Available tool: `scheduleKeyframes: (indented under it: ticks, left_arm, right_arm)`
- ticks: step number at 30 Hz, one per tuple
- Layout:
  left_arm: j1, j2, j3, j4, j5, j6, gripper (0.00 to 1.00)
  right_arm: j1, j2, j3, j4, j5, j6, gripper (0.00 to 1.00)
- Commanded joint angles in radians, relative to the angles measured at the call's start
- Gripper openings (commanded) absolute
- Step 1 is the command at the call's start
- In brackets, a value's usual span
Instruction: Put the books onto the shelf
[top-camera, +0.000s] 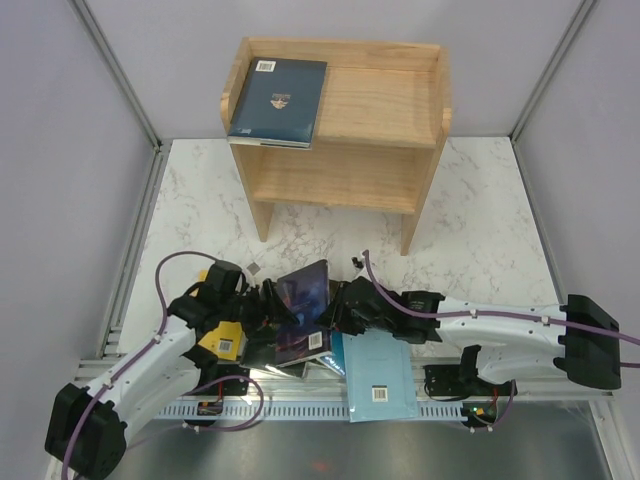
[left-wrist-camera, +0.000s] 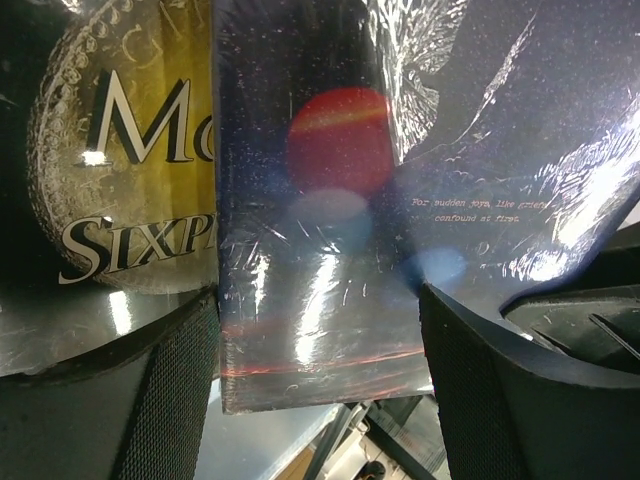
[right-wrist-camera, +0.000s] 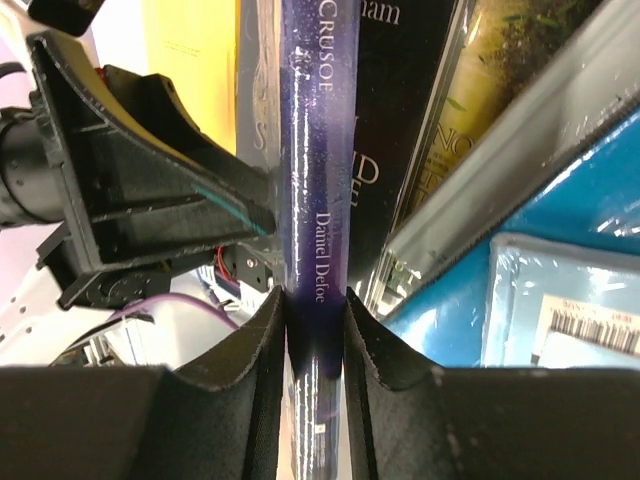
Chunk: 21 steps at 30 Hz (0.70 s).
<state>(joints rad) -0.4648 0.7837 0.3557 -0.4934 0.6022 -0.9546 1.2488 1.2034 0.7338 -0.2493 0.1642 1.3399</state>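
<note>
A dark purple book (top-camera: 303, 290) stands on edge over the pile of books at the near table edge. My right gripper (right-wrist-camera: 316, 320) is shut on its spine (right-wrist-camera: 315, 150), which reads "Crusoe, Daniel Defoe". My left gripper (top-camera: 262, 300) is open beside it. The purple cover (left-wrist-camera: 320, 250) fills the space in front of the left fingers (left-wrist-camera: 150, 400), and one finger's tip (right-wrist-camera: 240, 205) rests against the cover. A navy book (top-camera: 280, 100) lies on the left of the wooden shelf (top-camera: 390, 110) top tier.
The pile holds a yellow book (top-camera: 222, 335), a black book with a gold title (left-wrist-camera: 130, 150), a green illustrated one (right-wrist-camera: 500, 70), a teal one (top-camera: 338, 352) and a light blue one (top-camera: 380, 375) hanging over the table's front rail. The shelf's lower tier (top-camera: 335, 175) stands bare.
</note>
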Motion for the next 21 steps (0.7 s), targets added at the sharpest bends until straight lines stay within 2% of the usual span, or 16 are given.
scheduleKeyframes:
  ticks: [1, 5, 6, 8, 9, 12, 17, 18, 21]
  left_arm:
    - [-0.009, -0.046, 0.117, 0.217, 0.223, -0.142, 0.79]
    - [-0.009, -0.058, 0.112, 0.228, 0.225, -0.154, 0.79]
    - [-0.009, -0.061, 0.112, 0.23, 0.228, -0.154, 0.79]
    - [-0.009, -0.063, 0.112, 0.231, 0.228, -0.154, 0.79]
    - [-0.009, -0.063, 0.114, 0.228, 0.229, -0.154, 0.78]
    - [-0.008, -0.07, 0.146, 0.204, 0.225, -0.139, 0.78]
    - [0.003, -0.022, 0.336, -0.089, 0.111, 0.078, 0.79]
    - [0.003, -0.011, 0.406, -0.196, 0.052, 0.108, 0.79]
    - [0.006, 0.009, 0.515, -0.322, -0.045, 0.192, 0.8]
  right_arm:
    - [0.014, 0.076, 0.047, 0.111, -0.081, -0.031, 0.2]
    - [0.012, 0.139, 0.078, 0.124, -0.118, -0.054, 0.18]
    - [0.012, 0.149, 0.087, 0.125, -0.126, -0.062, 0.16]
    - [0.012, 0.174, 0.107, 0.125, -0.14, -0.073, 0.03]
    - [0.011, 0.176, 0.113, 0.124, -0.14, -0.076, 0.0]
    - [0.009, 0.157, 0.124, 0.108, -0.131, -0.082, 0.0]
    - [0.006, 0.052, 0.205, -0.062, -0.017, -0.099, 0.0]
    - [0.005, 0.02, 0.252, -0.129, 0.0, -0.103, 0.0]
    - [0.003, -0.018, 0.393, -0.275, 0.049, -0.133, 0.0]
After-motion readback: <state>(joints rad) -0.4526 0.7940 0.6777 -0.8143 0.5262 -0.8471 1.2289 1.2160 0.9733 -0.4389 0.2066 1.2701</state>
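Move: From the left hand the purple book's middle lies about 4 cm right, 1 cm ahead and 2 cm up, over the black book, whose middle is some 4 cm left, 2 cm back and 4 cm down. From the right hand, already pinching the spine, the upper shelf's free part is roughly 30 cm ahead, 6 cm right and 25 cm up; the navy book there is 30 cm ahead, 11 cm left, and the light-blue book 12 cm back, 12 cm right, 7 cm down. Working together on the tilted purple book, both hands first settle slightly: the right about 1 cm forward, left and down, the left about 1 cm to its left. Then both rise faster and faster, some 7 cm, easing slightly forward, the right keeping its pinch on the spine and the left's wide-open fingers staying against the cover by the opposite edge; the wrists tip up only slightly. ##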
